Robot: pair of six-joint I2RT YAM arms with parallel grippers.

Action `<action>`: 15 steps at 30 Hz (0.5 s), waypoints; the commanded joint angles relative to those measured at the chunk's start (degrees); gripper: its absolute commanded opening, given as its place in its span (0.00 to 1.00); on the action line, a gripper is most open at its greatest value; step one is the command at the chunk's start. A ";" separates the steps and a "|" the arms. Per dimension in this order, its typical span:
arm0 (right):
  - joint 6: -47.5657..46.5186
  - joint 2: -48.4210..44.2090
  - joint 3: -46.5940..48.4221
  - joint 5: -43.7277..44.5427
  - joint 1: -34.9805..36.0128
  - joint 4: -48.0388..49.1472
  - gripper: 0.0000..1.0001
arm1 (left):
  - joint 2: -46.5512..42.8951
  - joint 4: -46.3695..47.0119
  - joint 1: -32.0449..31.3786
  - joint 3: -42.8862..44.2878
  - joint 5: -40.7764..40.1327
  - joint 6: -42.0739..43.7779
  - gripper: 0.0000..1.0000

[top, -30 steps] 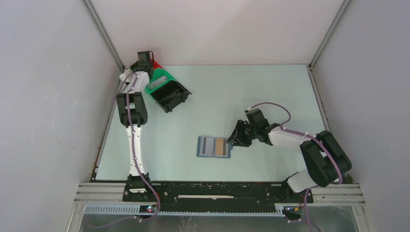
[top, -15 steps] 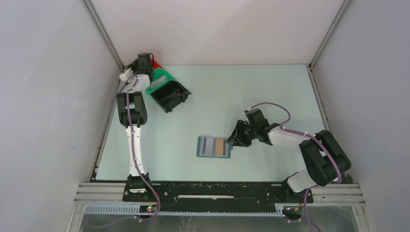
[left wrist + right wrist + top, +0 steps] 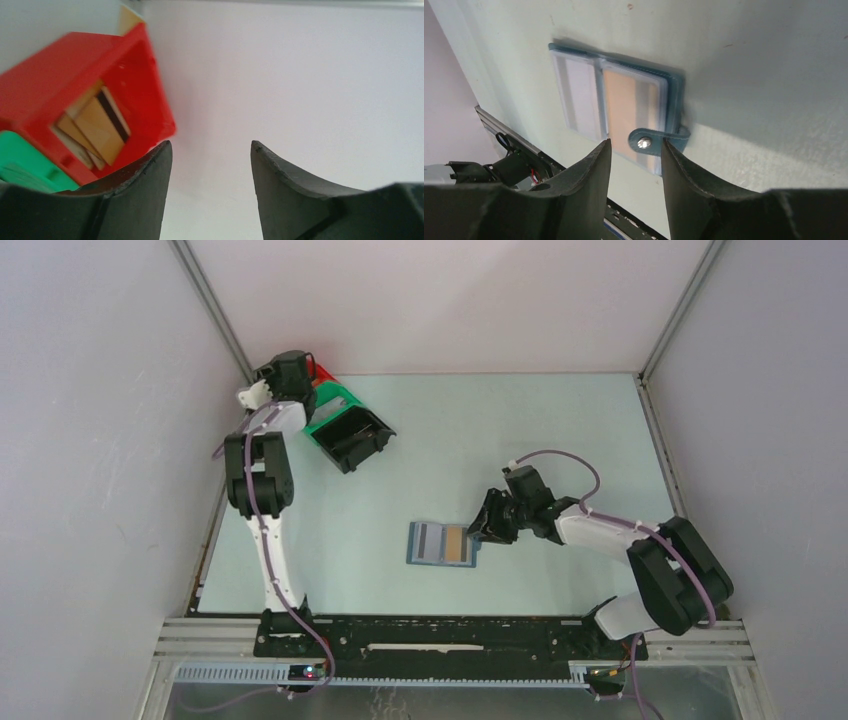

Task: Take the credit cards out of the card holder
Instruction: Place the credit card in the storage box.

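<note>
The blue card holder (image 3: 443, 543) lies open on the table, showing a pale grey panel and a tan panel (image 3: 621, 107) under clear sleeves. Its strap with the metal stud (image 3: 644, 143) folds over the tan panel. My right gripper (image 3: 635, 145) is open at the holder's right edge (image 3: 480, 532), and the strap's tab sits between its fingertips. My left gripper (image 3: 210, 145) is open and empty at the far left corner (image 3: 290, 368), beside the red bin (image 3: 80, 75). Flat tan cards (image 3: 95, 125), one with a dark stripe, lie in that bin.
A green bin (image 3: 330, 405) and a black bin (image 3: 355, 438) sit next to the red bin (image 3: 322, 375) at the back left. White walls close in on the left, back and right. The arms' base rail (image 3: 450, 635) runs along the near edge.
My left gripper has opened from shut, and its wrist has turned and swung left by the red bin. The right arm has crept slightly toward the card holder.
</note>
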 commanded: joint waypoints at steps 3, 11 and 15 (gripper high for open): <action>-0.17 -6.10 1.91 4.51 2.80 -2.41 0.50 | -13.06 11.25 -1.24 -6.98 2.71 11.69 0.64; 0.27 -13.35 -0.23 9.16 5.38 -4.44 0.50 | -29.51 19.10 -4.18 -22.12 8.73 27.28 0.65; -0.07 -19.18 -2.51 11.54 5.42 -6.22 0.51 | -40.56 19.68 -5.92 -29.50 11.82 37.68 0.66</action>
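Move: The card holder, where the emptied left hand heads next, lies about 44 cm back, 42 cm to its right and 16 cm lower. Below this hand by some 13 cm are the red tray, about 2 cm back and 7 cm right, the green tray, 9 cm back and 15 cm right, and the black tray, 18 cm back and 22 cm right. From the right hand, the holder's middle is about 8 cm left, 3 cm back and 4 cm below. Up first, then up and back and to the right, the left hand swings some 15 cm higher and clear of the red tray towards the card holder, its fingers still open and empty, rolling and turning clockwise by 15 degrees or so. Meanwhile the half-open right hand rises about 5 cm off the holder's strap side, its fingers tipping up slightly. ##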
